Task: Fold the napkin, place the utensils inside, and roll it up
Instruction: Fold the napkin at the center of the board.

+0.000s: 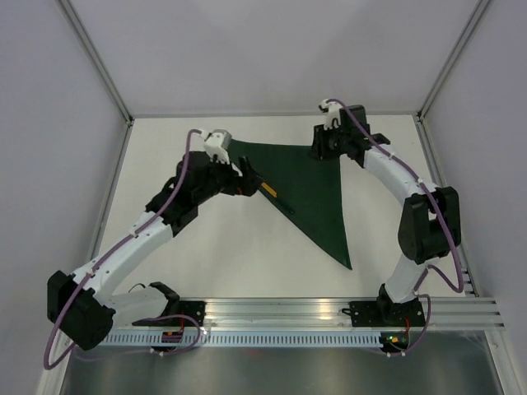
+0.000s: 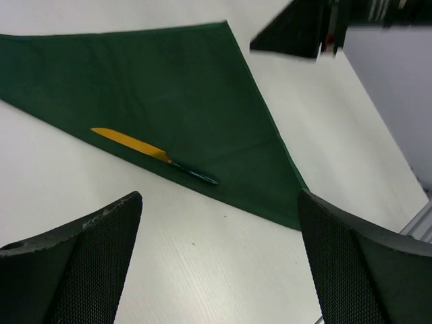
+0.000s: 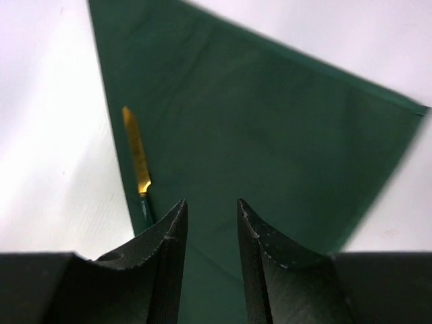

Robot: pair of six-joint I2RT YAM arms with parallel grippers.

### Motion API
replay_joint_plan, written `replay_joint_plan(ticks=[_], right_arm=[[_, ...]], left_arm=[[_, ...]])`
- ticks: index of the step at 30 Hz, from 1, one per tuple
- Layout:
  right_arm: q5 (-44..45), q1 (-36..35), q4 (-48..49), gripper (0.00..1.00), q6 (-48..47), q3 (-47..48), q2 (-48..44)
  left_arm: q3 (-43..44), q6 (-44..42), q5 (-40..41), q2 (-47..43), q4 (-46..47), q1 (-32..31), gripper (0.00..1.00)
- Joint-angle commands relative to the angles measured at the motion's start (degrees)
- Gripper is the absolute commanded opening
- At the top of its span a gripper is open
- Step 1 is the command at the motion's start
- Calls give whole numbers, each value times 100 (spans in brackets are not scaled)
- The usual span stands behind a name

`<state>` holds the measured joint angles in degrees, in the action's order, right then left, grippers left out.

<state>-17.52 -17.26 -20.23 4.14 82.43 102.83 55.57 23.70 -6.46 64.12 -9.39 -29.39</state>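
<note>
The napkin (image 1: 309, 189) (image 2: 175, 88) (image 3: 270, 121) lies flat on the white table, folded into a dark green triangle with its long point toward the near edge. One of the utensils (image 1: 274, 196) (image 2: 155, 154) (image 3: 138, 162), a slim piece with a yellow blade and dark handle, rests on the cloth just inside its slanted left edge. My left gripper (image 1: 249, 176) (image 2: 219, 202) hangs wide open by the napkin's far-left corner, nothing between its fingers. My right gripper (image 1: 321, 145) (image 3: 210, 202) hovers over the far-right corner, jaws parted with only cloth showing below the gap.
White walls with metal corner posts (image 1: 99, 62) enclose the table on three sides. An aluminium rail (image 1: 329, 311) carrying both arm bases runs along the near edge. The right arm (image 2: 304, 27) shows dark at the top of the left wrist view.
</note>
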Motion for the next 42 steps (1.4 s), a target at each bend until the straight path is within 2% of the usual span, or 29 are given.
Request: replay_joint_plan(ticks=[1,4,5,8,13,19,28,42], right_arm=[[-313,573,-420,41,324,212,-604],[-419,1117,-631,41,350,177,-869],[-419,1197,-640,41,359,98,-930],[-384,1435,-728,41,368,-16,-1089],[-445,1699,-702,41,360,-228,-1133],[-463,2051,-640,40,342,-245,-1002],[-472,2051,-561,40,350,-333,-922],[-516,2068,-517,40,368,-386,-975]], left_arm=[[-213,-647,628,408,788,-830,99],[-231,-989,953,996,1149,-1638,96],[-179,-1243,1049,1137,1211,-2075,95],[6,-1700,1269,1778,1439,-2876,90],[409,-2193,1542,2823,1607,-3809,85],[560,-2353,1691,3448,1870,-4548,79],[630,-2836,2183,4082,2555,-5085,73],[911,-3257,2913,4934,3373,-5332,68]])
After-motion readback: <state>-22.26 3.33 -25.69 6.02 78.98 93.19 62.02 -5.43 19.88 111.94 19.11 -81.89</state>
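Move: For the left hand, the aim is the folded napkin's near corner, about 32 cm to its right, 15 cm back and 26 cm below. The knife lies on the napkin some 23 cm farther out than that corner and 22 cm to the left of it; the front rail runs roughly 9 cm nearer the base than the corner. From the right hand the same corner lies about 30 cm back, 11 cm right and 15 cm below, the knife 5 cm back and 12 cm left. Heading for the napkin's near corner, the still-empty left hand sweeps about 27 cm right, sinking some 21 cm and drawing back 18 cm, fast and then easing. Its wrist swings clockwise and rolls left side up while the fingers narrow partway, with no touch seen yet. The right hand retreats from above the napkin, 15 cm right and slightly up, then waits. ##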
